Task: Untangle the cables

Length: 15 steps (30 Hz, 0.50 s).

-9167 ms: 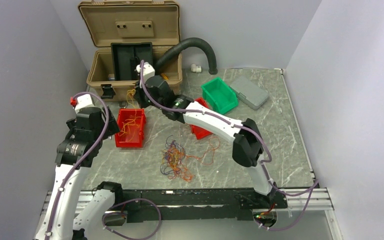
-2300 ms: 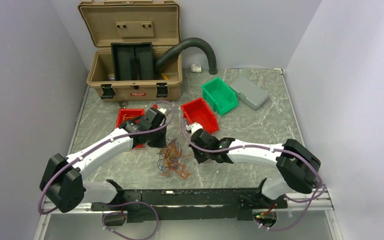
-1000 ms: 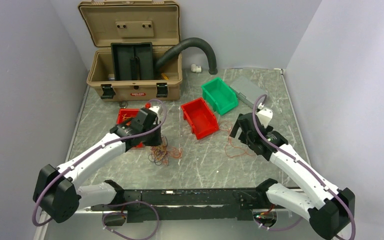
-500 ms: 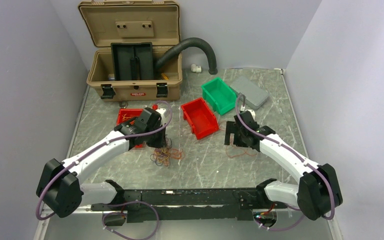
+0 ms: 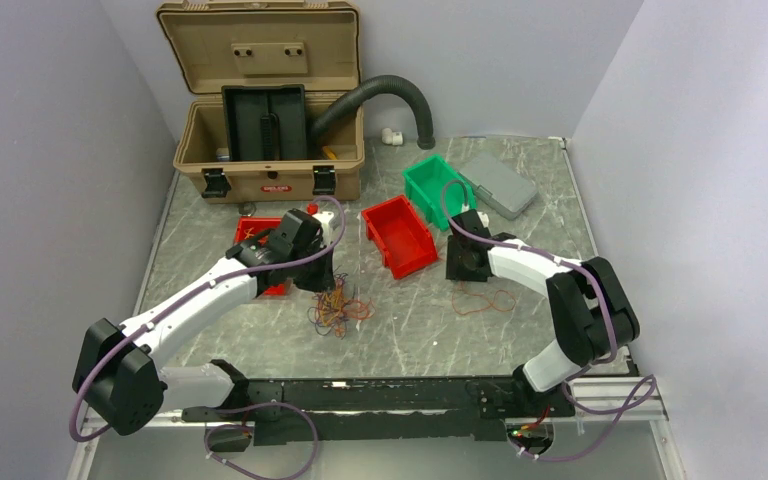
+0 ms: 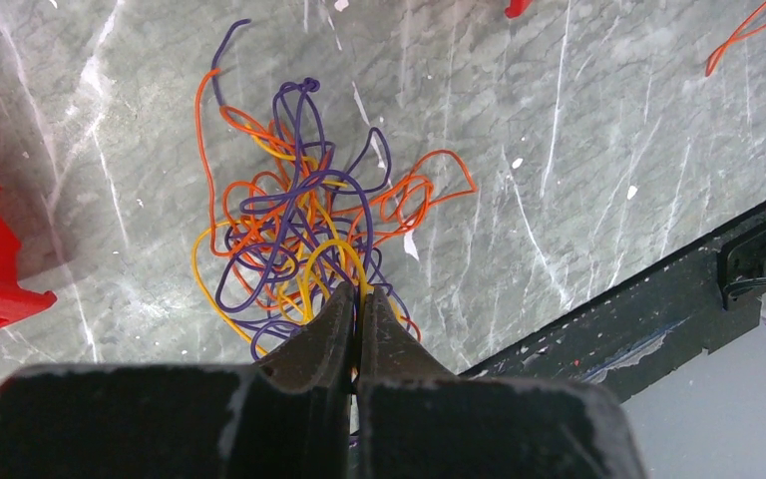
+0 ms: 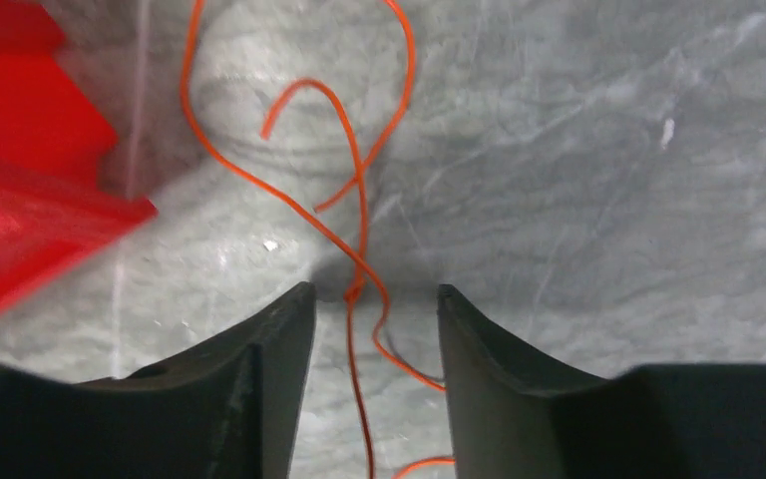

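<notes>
The cables lie in three places. A tangle [image 5: 338,308] of purple, orange and yellow wires rests on the marble table. My left gripper [image 6: 359,291] is shut on strands at the tangle's [image 6: 299,220] near edge, a yellow loop among them; in the top view that gripper [image 5: 328,285] sits just left of the pile. A loose orange wire [image 5: 485,300] lies apart on the right. My right gripper [image 7: 374,291] stands open low over the table, with that orange wire [image 7: 359,200] running between its fingers and touching neither. From above, the right gripper [image 5: 463,270] points down beside the red bin.
A red bin [image 5: 398,235] sits mid-table, its corner [image 7: 20,230] close to my right fingers. Another red bin [image 5: 258,240] with wires lies behind my left arm. A green bin [image 5: 438,190], grey box [image 5: 500,183], open tan case [image 5: 265,100] and black hose [image 5: 380,95] stand behind.
My right arm has swung left and inward, down over the loose orange wire, and its jaws have narrowed. My left gripper stays shut on the tangle, which has shifted slightly right.
</notes>
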### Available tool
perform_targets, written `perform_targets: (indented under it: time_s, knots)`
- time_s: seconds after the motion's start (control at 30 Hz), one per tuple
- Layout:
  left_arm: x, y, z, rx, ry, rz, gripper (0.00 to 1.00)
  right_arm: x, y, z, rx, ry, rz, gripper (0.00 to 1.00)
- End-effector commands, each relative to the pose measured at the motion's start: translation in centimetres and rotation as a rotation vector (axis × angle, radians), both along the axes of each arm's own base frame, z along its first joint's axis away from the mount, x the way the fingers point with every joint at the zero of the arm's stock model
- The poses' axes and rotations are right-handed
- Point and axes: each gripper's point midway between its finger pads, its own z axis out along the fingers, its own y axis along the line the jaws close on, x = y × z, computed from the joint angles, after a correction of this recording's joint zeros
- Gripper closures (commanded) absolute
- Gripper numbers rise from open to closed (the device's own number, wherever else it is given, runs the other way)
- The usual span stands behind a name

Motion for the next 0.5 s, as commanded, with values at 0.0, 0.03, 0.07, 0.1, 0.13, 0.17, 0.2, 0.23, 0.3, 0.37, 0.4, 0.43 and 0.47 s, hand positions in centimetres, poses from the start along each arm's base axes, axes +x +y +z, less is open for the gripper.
perform_targets:
  time_s: [0.0,0.03,0.07,0.1,0.13,0.17,0.2,0.23,0.3,0.37,0.4,0.43,0.47]
  knots:
    - [0.7,-0.6,1.8,-0.019,-0.039,-0.016,1.00,2.5,-0.4,0.3,-0.041,-0.062,-0.041,0.60]
    - [0.7,-0.5,1.8,-0.015,-0.041,-0.014,1.00,2.3,-0.5,0.1,-0.045,-0.056,-0.045,0.68]
    - [0.8,-0.5,1.8,-0.014,-0.042,-0.013,1.00,2.1,-0.6,-0.1,-0.047,-0.052,-0.050,0.76]
    - [0.9,-0.4,1.9,-0.009,-0.047,-0.011,1.00,2.0,-0.7,-0.2,-0.047,-0.049,-0.055,0.85]
    - [1.1,-0.4,2.0,-0.004,-0.053,-0.006,1.00,1.9,-0.7,-0.1,-0.046,-0.048,-0.055,0.96]
    - [1.3,-0.3,2.2,0.002,-0.058,-0.005,1.00,1.8,-0.8,0.0,-0.046,-0.048,-0.056,1.00]
    - [1.4,-0.3,2.2,0.007,-0.061,-0.003,1.00,1.7,-0.8,0.4,-0.045,-0.055,-0.058,1.00]
    - [1.5,-0.3,2.4,0.010,-0.063,-0.004,1.00,1.8,-0.9,1.0,-0.042,-0.067,-0.061,1.00]
    - [1.6,-0.3,2.5,0.015,-0.062,-0.007,1.00,1.9,-0.9,2.8,-0.030,-0.106,-0.065,1.00]
    - [1.6,-0.4,2.7,0.013,-0.064,-0.016,1.00,2.4,-0.8,5.2,-0.008,-0.158,-0.063,1.00]
    - [1.6,-0.5,2.8,0.013,-0.065,-0.020,1.00,2.6,-0.6,6.4,0.008,-0.186,-0.058,1.00]
    - [1.6,-0.4,2.8,0.017,-0.065,-0.020,1.00,2.8,-0.1,7.8,0.035,-0.217,-0.043,1.00]
    - [1.7,-0.3,2.9,0.019,-0.067,-0.018,1.00,3.1,0.4,9.3,0.065,-0.252,-0.022,1.00]
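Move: The orange cable crosses just in front of the right fingertips, about 1 cm ahead, centred between them and about 1 cm lower. From that hand, the middle of the nearer red bin stands some 13 cm left and 8 cm farther out. The green bin is roughly 17 cm ahead and 6 cm left, and the tangle about 25 cm left and 6 cm back. From the left hand, the orange cable lies some 26 cm right, 5 cm ahead and 12 cm down. Staying low over the table, the right hand slides forward about 1.5 cm along the orange cable while its half-open fingers close fully and pinch the strand between their tips, then it lifts nearly straight up by some 2.5 cm with the fingers kept shut and the wrist almost unturned. The left hand keeps its pinch on the tangle's yellow and purple strands and eases up and slightly forward by a little over 1 cm. ##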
